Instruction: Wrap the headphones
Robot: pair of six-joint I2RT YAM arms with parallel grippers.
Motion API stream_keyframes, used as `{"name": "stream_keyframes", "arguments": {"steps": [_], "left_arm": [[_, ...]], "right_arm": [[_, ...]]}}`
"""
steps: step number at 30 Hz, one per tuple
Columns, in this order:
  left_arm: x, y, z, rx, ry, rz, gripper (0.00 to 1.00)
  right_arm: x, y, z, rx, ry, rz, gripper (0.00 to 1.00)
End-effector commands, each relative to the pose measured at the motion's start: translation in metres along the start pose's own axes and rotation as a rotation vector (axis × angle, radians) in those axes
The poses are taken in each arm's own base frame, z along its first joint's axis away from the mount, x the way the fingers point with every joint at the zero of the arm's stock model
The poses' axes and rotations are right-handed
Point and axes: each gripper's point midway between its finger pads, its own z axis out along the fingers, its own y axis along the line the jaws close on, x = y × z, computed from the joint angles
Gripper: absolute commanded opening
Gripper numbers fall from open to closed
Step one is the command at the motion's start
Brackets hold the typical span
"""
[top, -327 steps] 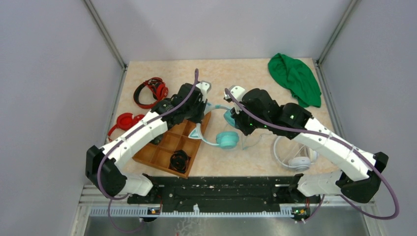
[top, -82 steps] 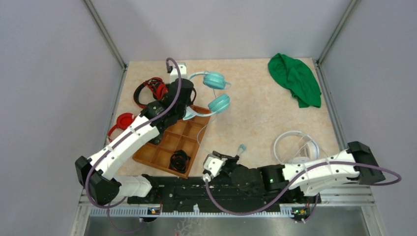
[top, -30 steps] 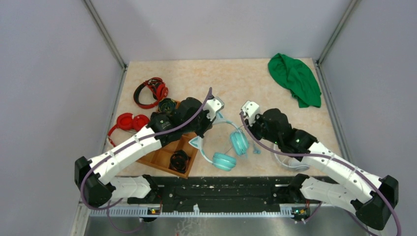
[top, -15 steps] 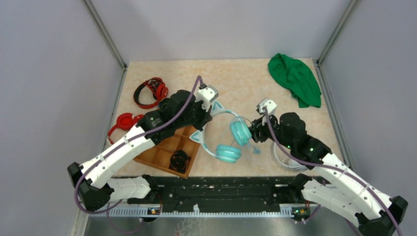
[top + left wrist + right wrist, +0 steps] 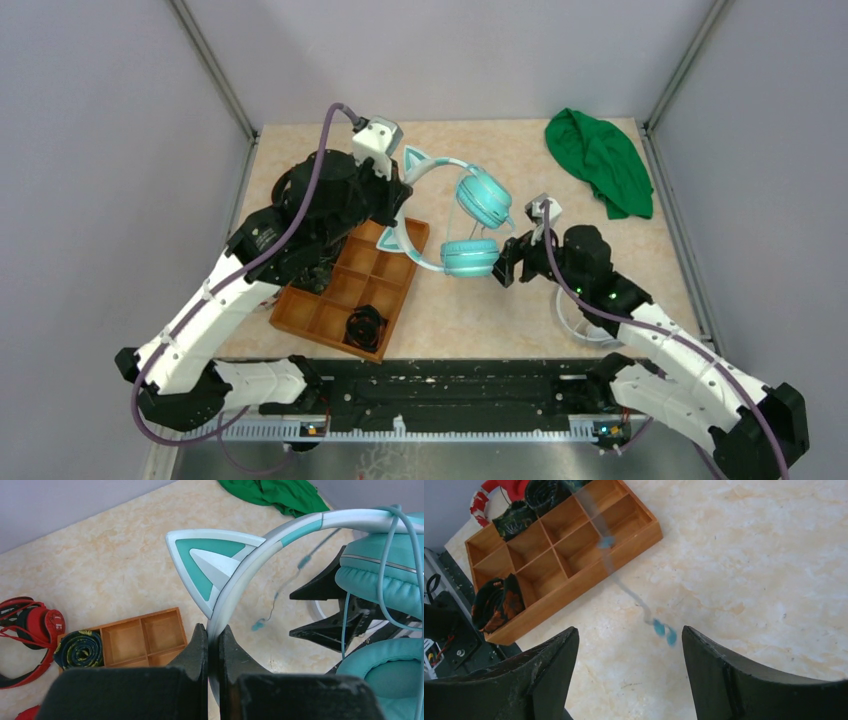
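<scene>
The teal headphones (image 5: 484, 199) hang in the air over the middle of the table. My left gripper (image 5: 397, 205) is shut on their pale headband (image 5: 260, 550), just below a cat ear (image 5: 210, 562). Both ear cups (image 5: 385, 580) dangle to the right, and the thin cable (image 5: 381, 565) is draped over them. My right gripper (image 5: 506, 263) is open and empty beside the lower cup (image 5: 470, 257). In the right wrist view the cable's teal plug (image 5: 664, 629) swings blurred between my open fingers (image 5: 629, 630), above the table.
A wooden compartment tray (image 5: 345, 290) with rolled cables lies at the near left and also shows in the right wrist view (image 5: 549, 545). Red headphones (image 5: 308, 185) lie at the far left. A green cloth (image 5: 600, 160) lies at the far right. White headphones (image 5: 566, 320) sit under my right arm.
My left gripper has lifted the headphones off the table and carried them back and to the left. The cups now hang in the air. My right gripper stays open near the lower cup.
</scene>
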Motion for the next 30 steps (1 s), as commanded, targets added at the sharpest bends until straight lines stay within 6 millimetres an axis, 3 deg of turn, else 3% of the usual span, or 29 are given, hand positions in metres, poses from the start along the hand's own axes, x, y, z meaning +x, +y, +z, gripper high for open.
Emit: {"name": "stream_keyframes", "arguments": {"steps": [1, 7, 12, 25, 26, 29, 30], "left_arm": [[-0.04, 0.0, -0.013, -0.013, -0.111, -0.08, 0.0], [-0.053, -0.002, -0.02, -0.002, -0.136, -0.089, 0.0], [-0.057, -0.002, -0.023, 0.0, -0.146, -0.091, 0.0], [-0.065, -0.01, -0.028, 0.041, -0.163, -0.118, 0.0], [-0.066, -0.011, -0.028, 0.047, -0.167, -0.12, 0.0], [-0.07, -0.015, -0.032, 0.07, -0.18, -0.127, 0.0], [-0.072, -0.015, -0.033, 0.069, -0.183, -0.134, 0.0]], "right_arm": [[-0.017, 0.002, 0.013, -0.042, -0.151, 0.008, 0.76], [0.003, 0.01, 0.025, -0.145, -0.243, 0.022, 0.76], [-0.006, 0.014, 0.027, -0.18, -0.345, 0.064, 0.76], [-0.018, 0.027, 0.061, -0.27, -0.364, 0.122, 0.73], [-0.018, 0.027, 0.063, -0.272, -0.37, 0.133, 0.66], [-0.017, 0.027, 0.064, -0.288, -0.409, 0.167, 0.11], [-0.016, 0.028, 0.063, -0.298, -0.424, 0.174, 0.0]]}}
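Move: The teal headphones' hanging cable is the right hand's target, roughly 6 cm to its left, 3 cm ahead and 4 cm below. From that hand, the nearer ear cup is about 8 cm left, 5 cm back and 13 cm up; the farther cup some 5 cm left, 4 cm ahead and equally high. From the left hand, which holds the headband, the cable spot is level ahead, about 13 cm right and 22 cm below. Right hand dips about 6 cm, then sweeps left-forward some 5 cm, rising slightly, and closes on the left-held headphones' cable. ##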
